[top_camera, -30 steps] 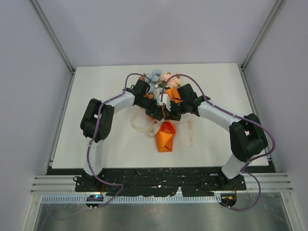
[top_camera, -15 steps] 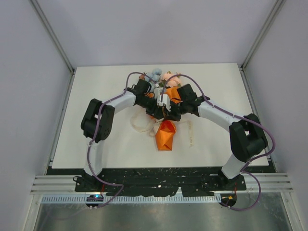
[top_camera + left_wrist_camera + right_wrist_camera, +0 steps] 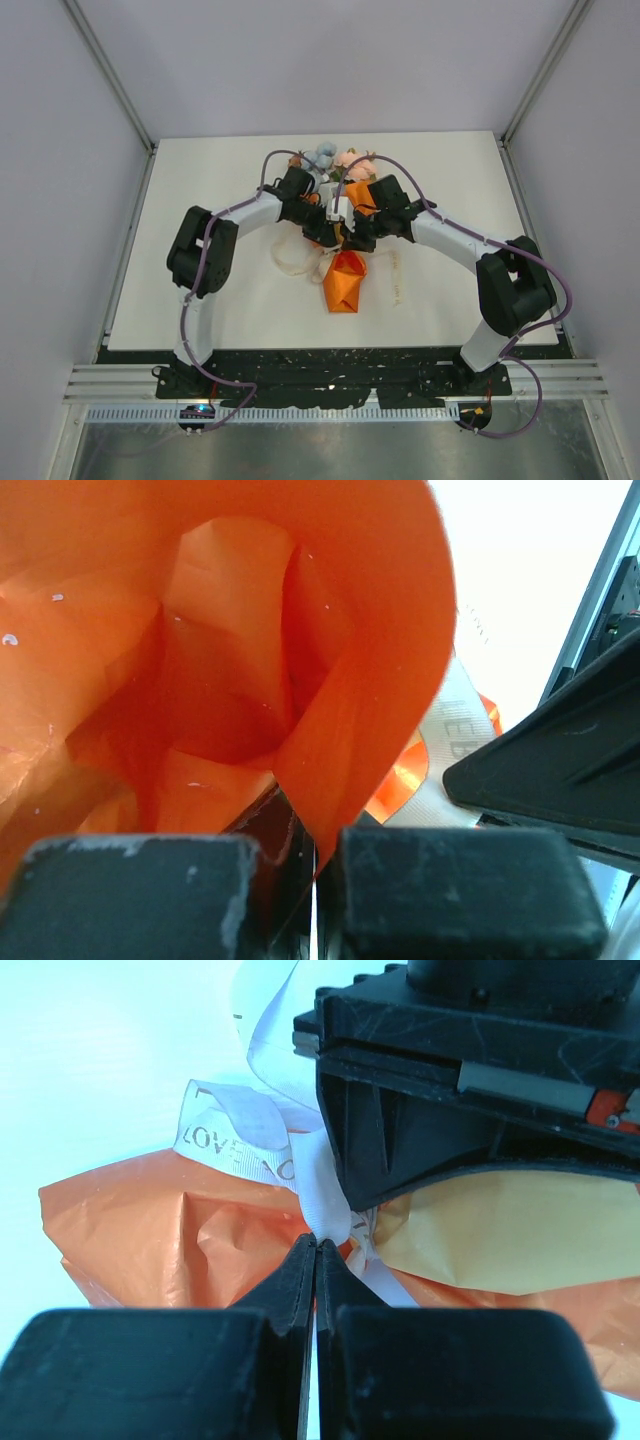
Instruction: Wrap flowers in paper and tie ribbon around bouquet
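The bouquet lies mid-table, with the flowers (image 3: 335,160) at the far end. The orange paper (image 3: 345,283) is wrapped around the stems and points toward the arms. Both grippers meet over the bouquet's waist. My left gripper (image 3: 326,232) is shut, and a folded edge of the paper (image 3: 360,710) runs down between its fingers (image 3: 318,842). The right gripper (image 3: 356,238) is shut on the cream ribbon (image 3: 320,1195) right at its tips (image 3: 317,1245). That ribbon is printed with letters and loops around the paper (image 3: 180,1230). Loose ribbon (image 3: 296,262) trails on the table on both sides.
The white table (image 3: 200,200) ends at metal frame posts and grey walls on the left, right and back. The left gripper's black body (image 3: 470,1080) hangs just above the right gripper's tips. The right gripper's black housing (image 3: 560,770) crowds the left wrist view.
The left gripper's jaws have closed onto the orange paper fold. Both arms stay over the bouquet's waist, barely shifted.
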You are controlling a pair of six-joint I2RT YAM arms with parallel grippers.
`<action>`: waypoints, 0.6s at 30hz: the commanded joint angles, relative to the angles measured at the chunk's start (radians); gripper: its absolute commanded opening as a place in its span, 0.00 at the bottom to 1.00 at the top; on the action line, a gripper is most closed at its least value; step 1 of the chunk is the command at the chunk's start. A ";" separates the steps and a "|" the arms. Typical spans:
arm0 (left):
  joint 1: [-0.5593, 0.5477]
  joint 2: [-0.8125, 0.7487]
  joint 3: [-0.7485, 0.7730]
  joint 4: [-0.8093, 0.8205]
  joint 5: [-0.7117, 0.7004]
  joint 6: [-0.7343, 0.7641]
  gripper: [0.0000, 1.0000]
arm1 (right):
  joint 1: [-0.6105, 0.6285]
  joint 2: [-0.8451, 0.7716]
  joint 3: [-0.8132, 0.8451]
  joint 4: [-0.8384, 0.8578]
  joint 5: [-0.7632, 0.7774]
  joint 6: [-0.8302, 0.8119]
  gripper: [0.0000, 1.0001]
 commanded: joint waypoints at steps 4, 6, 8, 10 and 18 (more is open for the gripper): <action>0.009 -0.106 -0.087 0.172 0.055 -0.027 0.27 | -0.002 -0.025 0.001 -0.002 -0.019 -0.015 0.05; 0.006 -0.107 -0.090 0.180 0.047 -0.033 0.34 | -0.002 -0.027 -0.001 0.000 -0.017 -0.016 0.05; 0.006 -0.107 -0.091 0.189 0.047 -0.036 0.39 | -0.004 -0.028 -0.001 0.001 -0.022 -0.015 0.05; 0.004 -0.112 -0.094 0.201 0.045 -0.036 0.42 | -0.005 -0.030 -0.002 0.004 -0.023 -0.015 0.05; -0.014 -0.087 -0.085 0.191 -0.004 -0.001 0.48 | -0.007 -0.034 -0.005 0.007 -0.025 -0.012 0.05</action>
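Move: The ribbon knot, towards which the left hand's shut fingers point, lies some 3 cm to its right and about 1 cm below. The paper flap stands about 3 cm ahead of the left hand and 1 cm right, its middle some 2 cm higher; the paper's tail lies about 10 cm back, straight behind and 4 cm lower. From the right hand, already pinching a ribbon strand, the knot is roughly 2 cm ahead, dead centre sideways and 4 cm below. Starting shut at the lower corner of the paper flap, the left fingers spread to about half open and come up roughly 1.5 cm over the ribbon, drifting slightly right by the end, with the tips lifting about 5 degrees; the forward finger stays against the flap's edge. The right hand holds still and keeps its pinch on the ribbon strand. ##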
